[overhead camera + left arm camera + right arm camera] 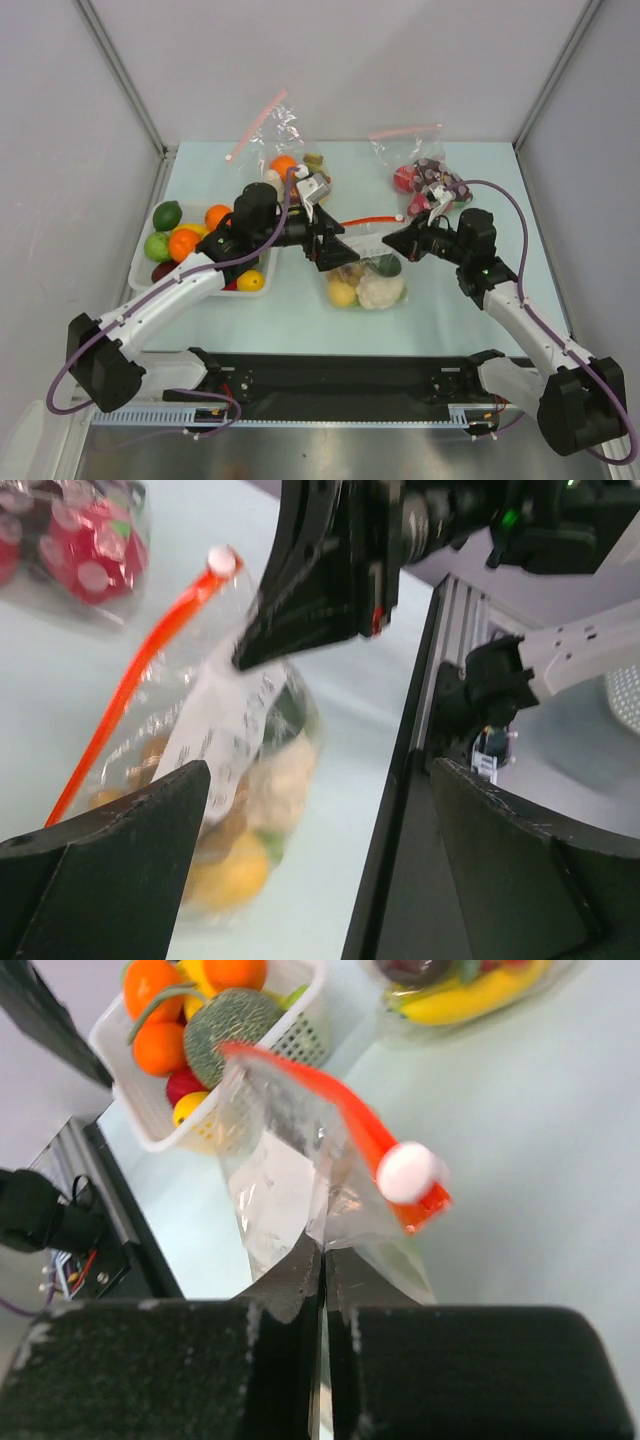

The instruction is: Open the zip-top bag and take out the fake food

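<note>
The zip-top bag (365,275) lies mid-table, its red-orange zip rim (370,220) lifted. Inside is the fake food: a yellow fruit (342,293), a pale leafy head (380,291), a dark green piece (387,265) and a brown cluster (350,272). My right gripper (390,240) is shut on the bag's clear plastic (280,1180), just below the rim (340,1110) and its white slider (410,1172). My left gripper (338,250) is open wide at the bag's left side. Its fingers (110,860) hold nothing, and the bag's white label (215,725) shows beyond them.
A white basket (135,270) of oranges, limes and other toy fruit stands at the left. Two clear bags with pink zips lie at the back, one (285,150) with orange toys and one (425,178) with red-purple toys. A black rail (340,380) runs along the near edge.
</note>
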You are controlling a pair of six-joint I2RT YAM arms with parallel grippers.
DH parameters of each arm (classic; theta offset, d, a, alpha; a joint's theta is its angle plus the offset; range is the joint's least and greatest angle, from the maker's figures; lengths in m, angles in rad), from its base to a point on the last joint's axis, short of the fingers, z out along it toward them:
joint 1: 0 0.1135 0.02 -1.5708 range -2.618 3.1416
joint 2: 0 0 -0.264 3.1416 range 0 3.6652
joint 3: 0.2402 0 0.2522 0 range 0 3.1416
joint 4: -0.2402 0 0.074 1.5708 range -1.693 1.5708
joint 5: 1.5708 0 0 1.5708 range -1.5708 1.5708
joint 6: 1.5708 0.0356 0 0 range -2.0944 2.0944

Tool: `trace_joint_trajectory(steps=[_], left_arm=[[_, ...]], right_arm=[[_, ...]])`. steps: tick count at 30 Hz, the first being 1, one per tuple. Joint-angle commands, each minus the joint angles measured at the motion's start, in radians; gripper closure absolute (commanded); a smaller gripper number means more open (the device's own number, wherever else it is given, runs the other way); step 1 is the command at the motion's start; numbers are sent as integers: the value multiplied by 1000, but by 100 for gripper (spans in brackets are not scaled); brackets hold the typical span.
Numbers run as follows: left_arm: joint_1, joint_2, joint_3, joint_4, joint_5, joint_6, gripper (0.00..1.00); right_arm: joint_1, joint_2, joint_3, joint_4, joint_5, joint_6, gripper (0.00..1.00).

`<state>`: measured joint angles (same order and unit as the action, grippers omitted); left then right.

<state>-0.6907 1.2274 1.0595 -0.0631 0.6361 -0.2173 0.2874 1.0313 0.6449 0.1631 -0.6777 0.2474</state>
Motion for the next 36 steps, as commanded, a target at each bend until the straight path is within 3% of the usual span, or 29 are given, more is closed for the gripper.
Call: trace_joint_trajectory(steps=[1, 6, 17, 25, 36], left_arm=[[3, -51, -33, -118, 22, 76, 2], [3, -78, -76, -17, 14, 36, 2], [11, 75, 69, 120, -4, 73, 1], [37, 230, 157, 164, 144, 32, 0], [39, 368, 172, 341, 344, -146, 1]], right_arm=[[-21, -22, 2, 59, 49, 16, 100], [-25, -2, 4, 104, -110, 12, 100], [1, -22, 58, -5, -284, -22, 100], [33, -24, 85, -50, -324, -31, 100], [61, 4, 145, -189, -353, -129, 100]])
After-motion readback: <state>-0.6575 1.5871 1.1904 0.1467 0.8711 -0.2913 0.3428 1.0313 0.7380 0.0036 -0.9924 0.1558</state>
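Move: The bag's white slider, at the end of its red zip, lies about 9 cm ahead of the open left hand, 13 cm to its right and some 6 cm lower. The right hand already pinches the bag's mouth just beside it, with the slider some 4 cm ahead and 3 cm right, about level. The white vegetable in the bag is straight across from the left hand, about 10 cm right and 18 cm below. Left hand, open, dips, then heads forward-right towards the slider as the right draws the pinched bag 6 cm back. ##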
